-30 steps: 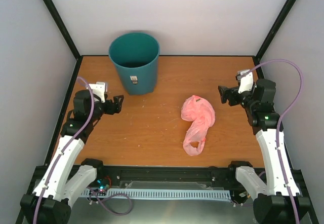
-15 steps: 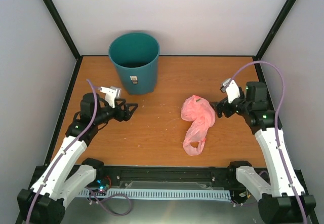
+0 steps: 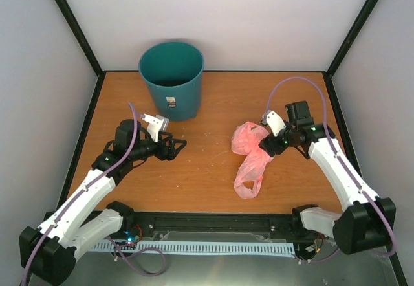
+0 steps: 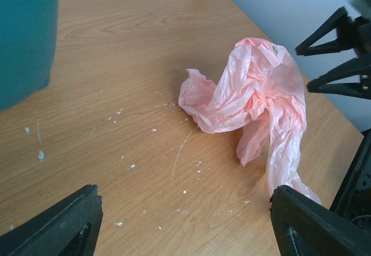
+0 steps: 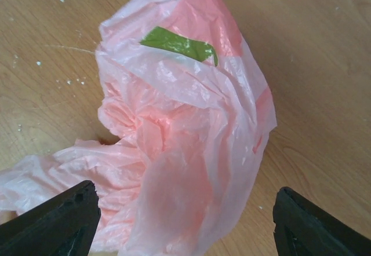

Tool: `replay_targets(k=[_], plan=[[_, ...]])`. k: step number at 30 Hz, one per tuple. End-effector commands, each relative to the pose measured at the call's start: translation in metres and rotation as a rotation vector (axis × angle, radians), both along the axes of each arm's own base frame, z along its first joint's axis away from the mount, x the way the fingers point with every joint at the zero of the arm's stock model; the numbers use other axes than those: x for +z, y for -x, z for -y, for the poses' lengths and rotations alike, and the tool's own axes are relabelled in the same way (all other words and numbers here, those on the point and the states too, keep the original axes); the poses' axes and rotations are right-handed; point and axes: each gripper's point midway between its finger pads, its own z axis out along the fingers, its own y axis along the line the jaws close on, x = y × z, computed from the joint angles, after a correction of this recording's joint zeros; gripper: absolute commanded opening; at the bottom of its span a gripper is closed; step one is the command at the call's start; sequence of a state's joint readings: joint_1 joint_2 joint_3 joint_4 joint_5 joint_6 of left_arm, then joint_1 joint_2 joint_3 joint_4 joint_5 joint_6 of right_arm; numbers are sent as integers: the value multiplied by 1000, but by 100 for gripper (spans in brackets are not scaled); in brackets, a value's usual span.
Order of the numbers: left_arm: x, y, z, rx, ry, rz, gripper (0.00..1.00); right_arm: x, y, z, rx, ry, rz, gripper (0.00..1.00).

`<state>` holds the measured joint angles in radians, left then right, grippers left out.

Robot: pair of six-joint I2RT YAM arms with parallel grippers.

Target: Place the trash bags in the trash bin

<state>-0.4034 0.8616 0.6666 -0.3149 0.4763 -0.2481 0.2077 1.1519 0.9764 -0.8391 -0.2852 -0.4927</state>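
The pink trash bag (image 3: 249, 158) lies crumpled on the wooden table, right of centre, with a green patch (image 5: 181, 45) on its top. My right gripper (image 3: 264, 146) is open above the bag's right side. In the right wrist view the bag (image 5: 185, 134) fills the space between the wide-apart fingers (image 5: 64, 218). My left gripper (image 3: 179, 147) is open over bare table, left of the bag (image 4: 255, 94) and apart from it. The teal trash bin (image 3: 171, 82) stands upright at the back left, and its wall (image 4: 23, 36) shows at the left of the left wrist view.
White crumbs and scratches (image 4: 174, 157) dot the table (image 3: 207, 169) between the left gripper and the bag. Grey walls and black frame posts (image 3: 71, 27) close in the table. A black rail (image 3: 213, 221) runs along the near edge.
Both arms have swung inward toward the bag. The right gripper came down from the right toward the bag. The left gripper reached rightward in front of the bin.
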Motion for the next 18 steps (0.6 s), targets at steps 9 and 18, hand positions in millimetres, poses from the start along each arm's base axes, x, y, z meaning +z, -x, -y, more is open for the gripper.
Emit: replay_targets(k=[9,18], plan=[[23,3,3,-20,19,70,83,-35,-9,-38,127,49,-133,7],[29,0,-5,31,8,100,83,101,94,-106,696,-351,-88,3]])
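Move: The bag's middle lies about 4 cm to the right gripper's left, level with it fore and aft and some 8 cm below, its tail trailing back towards the base. The bin stands about 20 cm ahead and 33 cm to the left of that gripper, its middle at about the gripper's height. For the left gripper, the bag is roughly 24 cm to the right, 2 cm back and 13 cm down. Sink the open right gripper about 5 cm, easing slightly forward, into the upper part of the bag. Shut the fingers fully to pinch the plastic, then sweep fast to the left, some 10 cm towards the left gripper, drawing back and rising about 9 cm from the low point while turning the wrist roughly 30 degrees counter-clockwise. ##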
